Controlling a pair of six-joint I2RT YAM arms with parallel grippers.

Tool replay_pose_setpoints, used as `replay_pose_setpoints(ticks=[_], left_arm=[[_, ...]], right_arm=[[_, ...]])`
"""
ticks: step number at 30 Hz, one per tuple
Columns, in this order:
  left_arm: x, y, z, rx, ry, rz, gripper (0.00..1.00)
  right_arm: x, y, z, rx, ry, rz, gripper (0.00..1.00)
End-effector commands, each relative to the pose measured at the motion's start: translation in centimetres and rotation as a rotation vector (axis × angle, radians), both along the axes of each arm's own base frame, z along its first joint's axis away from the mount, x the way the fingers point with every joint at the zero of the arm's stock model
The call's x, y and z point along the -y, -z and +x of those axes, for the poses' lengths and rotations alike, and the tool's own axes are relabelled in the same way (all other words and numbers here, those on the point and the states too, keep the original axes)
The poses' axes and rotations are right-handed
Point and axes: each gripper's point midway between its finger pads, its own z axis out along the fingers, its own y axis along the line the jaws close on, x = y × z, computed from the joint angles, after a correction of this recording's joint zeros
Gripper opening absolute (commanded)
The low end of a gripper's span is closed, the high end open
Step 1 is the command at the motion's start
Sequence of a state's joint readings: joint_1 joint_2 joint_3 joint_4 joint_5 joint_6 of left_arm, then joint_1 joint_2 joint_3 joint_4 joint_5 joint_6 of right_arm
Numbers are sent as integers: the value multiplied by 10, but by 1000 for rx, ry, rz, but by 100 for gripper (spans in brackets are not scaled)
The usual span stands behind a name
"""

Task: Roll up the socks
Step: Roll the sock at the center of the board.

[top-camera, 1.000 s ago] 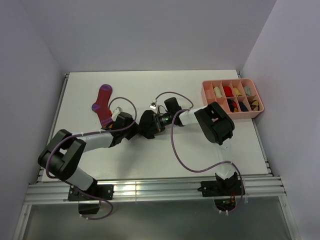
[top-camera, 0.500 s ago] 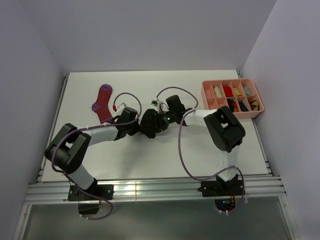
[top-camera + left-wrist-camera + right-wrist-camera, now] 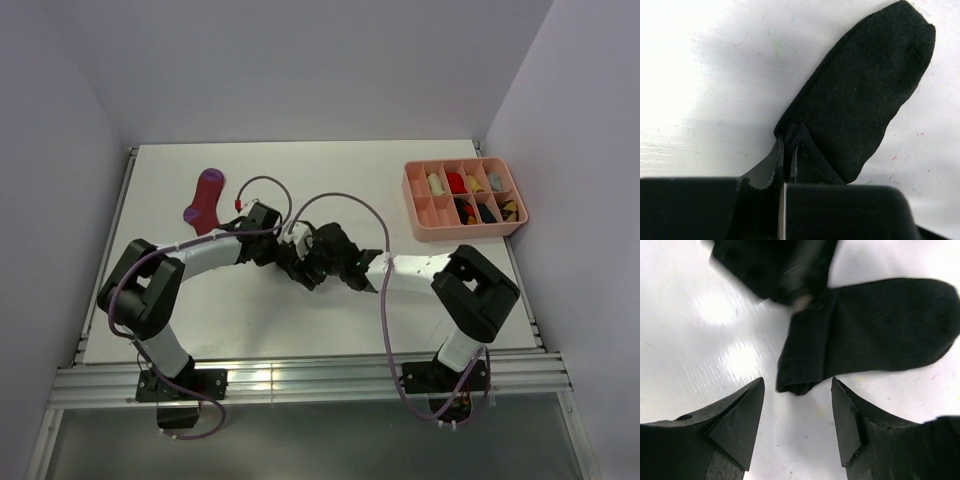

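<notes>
A black ankle sock (image 3: pixel 865 90) lies flat on the white table. My left gripper (image 3: pixel 789 150) is shut on the sock's near edge, which bunches between the fingers. In the right wrist view the same sock (image 3: pixel 875 335) lies just past my right gripper (image 3: pixel 797 385), which is open with only bare table between its fingers. From above, the left gripper (image 3: pixel 283 256) and the right gripper (image 3: pixel 308 272) meet at mid-table and hide most of the black sock. A magenta sock (image 3: pixel 205 200) lies alone at the back left.
A pink compartment tray (image 3: pixel 415 205) holding several rolled items stands at the back right. Purple cables loop over both arms. White walls close in the table at the back and both sides.
The left gripper has shut on the black sock. The right gripper has opened, let go, and turned as its arm swung toward the near edge.
</notes>
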State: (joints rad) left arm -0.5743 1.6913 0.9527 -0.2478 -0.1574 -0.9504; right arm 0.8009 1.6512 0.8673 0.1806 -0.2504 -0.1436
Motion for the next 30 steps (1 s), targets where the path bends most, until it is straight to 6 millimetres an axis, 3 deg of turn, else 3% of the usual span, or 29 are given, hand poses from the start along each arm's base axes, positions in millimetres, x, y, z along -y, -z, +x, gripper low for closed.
replay_pose_setpoints(ticks=[1, 8, 17, 25, 27, 28, 30], left_arm=[[-3, 2, -6, -55, 55, 31, 0], [-5, 4, -5, -88, 78, 8, 0], [-4, 6, -6, -105, 104, -4, 0], [-3, 7, -6, -110, 119, -9, 0], [-1, 8, -8, -120, 135, -17, 0], [0, 8, -8, -122, 138, -18, 0], [0, 8, -8, -122, 145, -22, 0]], right_arm=[[-5, -11, 12, 252, 38, -66, 63], [-22, -6, 4, 404, 27, -181, 64], [-40, 16, -4, 475, -39, -314, 62], [-29, 49, 3, 509, -15, -462, 54], [-26, 54, 6, 515, -6, -492, 47], [-25, 59, 5, 513, -7, -505, 35], [-24, 62, 5, 509, -9, -511, 22]])
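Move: The loose end of the black sock's folded-over flap lies about 3 cm left, 1 cm ahead and 5 cm below the open right hand; the sock's flat body lies some 7 cm ahead of that hand and straight in line, about 6 cm down. The left hand pinches the sock's fold, and the flap end is roughly 4 cm back and 2 cm right of it. The patterned sock is about 16 cm left of the left hand and 10 cm farther out. The right hand, fingers well open, first draws back a couple of centimetres, then goes down and left and comes forward again to the loose end of the black sock's flap, about 5 cm lower and 3 cm farther left in all; its wrist turns some 40 degrees, mostly a roll about its own fingers, which come to aim more forward, and at the end they close on the flap and pinch it. Meanwhile the left hand stays in place low over the board, still pinching the fold shut between its fingers and turning only slightly clockwise. ##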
